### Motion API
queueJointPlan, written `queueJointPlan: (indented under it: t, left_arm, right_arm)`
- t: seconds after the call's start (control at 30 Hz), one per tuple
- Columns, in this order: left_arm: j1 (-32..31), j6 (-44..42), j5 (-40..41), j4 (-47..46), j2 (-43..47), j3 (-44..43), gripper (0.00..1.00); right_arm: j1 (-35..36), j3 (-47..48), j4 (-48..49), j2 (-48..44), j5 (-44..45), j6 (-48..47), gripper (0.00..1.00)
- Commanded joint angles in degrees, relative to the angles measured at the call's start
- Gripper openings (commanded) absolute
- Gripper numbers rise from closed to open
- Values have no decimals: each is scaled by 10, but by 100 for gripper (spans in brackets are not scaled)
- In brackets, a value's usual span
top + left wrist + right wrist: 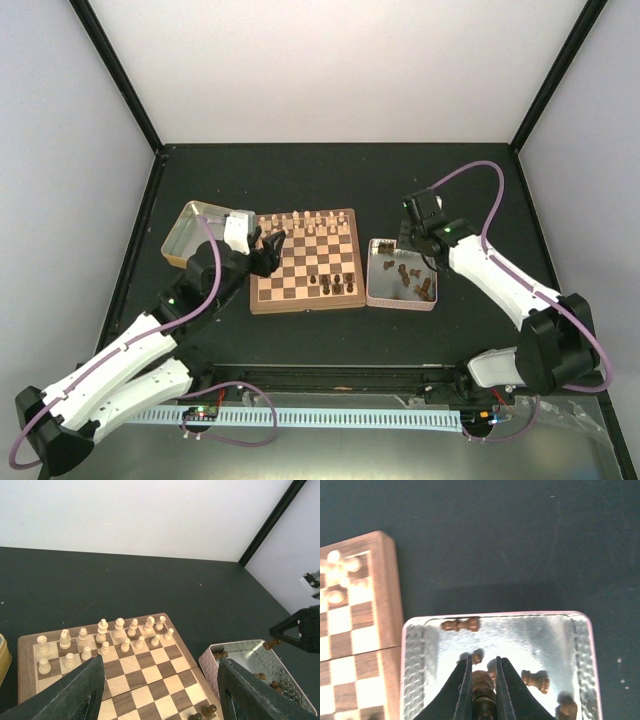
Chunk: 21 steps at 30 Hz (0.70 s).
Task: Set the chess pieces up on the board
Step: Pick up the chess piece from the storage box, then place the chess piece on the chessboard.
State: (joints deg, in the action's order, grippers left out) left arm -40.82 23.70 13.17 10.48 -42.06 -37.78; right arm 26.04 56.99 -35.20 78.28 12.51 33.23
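The board point(262, 298) lies mid-table, with cream pieces point(305, 222) on its far rows and a few dark chess pieces point(335, 283) near its right front corner. More dark pieces lie loose in the pink-rimmed silver tin point(372, 295) to its right. My right gripper point(483, 662) hangs over that tin point(415, 650), shut on a dark chess piece point(484, 682) between its fingers. My left gripper point(160, 690) is open over the board's point(25, 645) left half, holding nothing. Two dark pieces point(202, 713) show near its right finger.
An open gold tin point(190, 232) sits at the board's left, partly under the left arm. Loose dark pieces point(461, 625) lie on their sides in the silver tin. White walls enclose the dark table on three sides.
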Motion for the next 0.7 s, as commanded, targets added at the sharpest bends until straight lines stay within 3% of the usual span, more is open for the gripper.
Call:
queueJointPlan:
  t: [0.0,0.23,0.33,0.5,0.67]
  left_arm:
    - [4,15,42,12,23,-17,64]
    - [5,11,76,49,72,-23,65]
    - [5,4,92,67,107,-26,65]
    - [5,-3,121,98,156,-28,67]
    - [5,-5,139,133,196,-30,68]
  right_arm:
    - [25,33,-27,-13,-77,-7,4]
    - [90,45,54,6,-303,25,4]
    - [126,61,84,24,-340,42,4]
    - [187,112,83,75,-323,48,4]
    - [242,170,51,139,-222,40,5]
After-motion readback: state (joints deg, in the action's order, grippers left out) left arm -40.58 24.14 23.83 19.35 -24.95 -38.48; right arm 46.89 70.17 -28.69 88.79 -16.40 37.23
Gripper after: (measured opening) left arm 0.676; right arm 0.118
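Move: Above the storage box's far part, the right hand already holds a dark chess piece; the free near-row square beside the set-up dark pieces lies about 24 cm to its left, 12 cm back and 10 cm below. The closest dark back-row piece stands about 4 cm to the right of that square, the end pawn 3 cm ahead of it. The storage box's middle is roughly 8 cm back and 3 cm right of the hand. From the left hand the square is some 6 cm right, 9 cm back and well below. Swinging left from over the storage box, the right hand carries the pinched piece some 22 cm towards the dark pieces on the board, drawing back about 7 cm and rising slightly, its wrist turning counter-clockwise about 35 degrees while its left side lifts. The left arm clears away from the board, about 7 cm left and 5 cm up, also easing back, fingers open. ##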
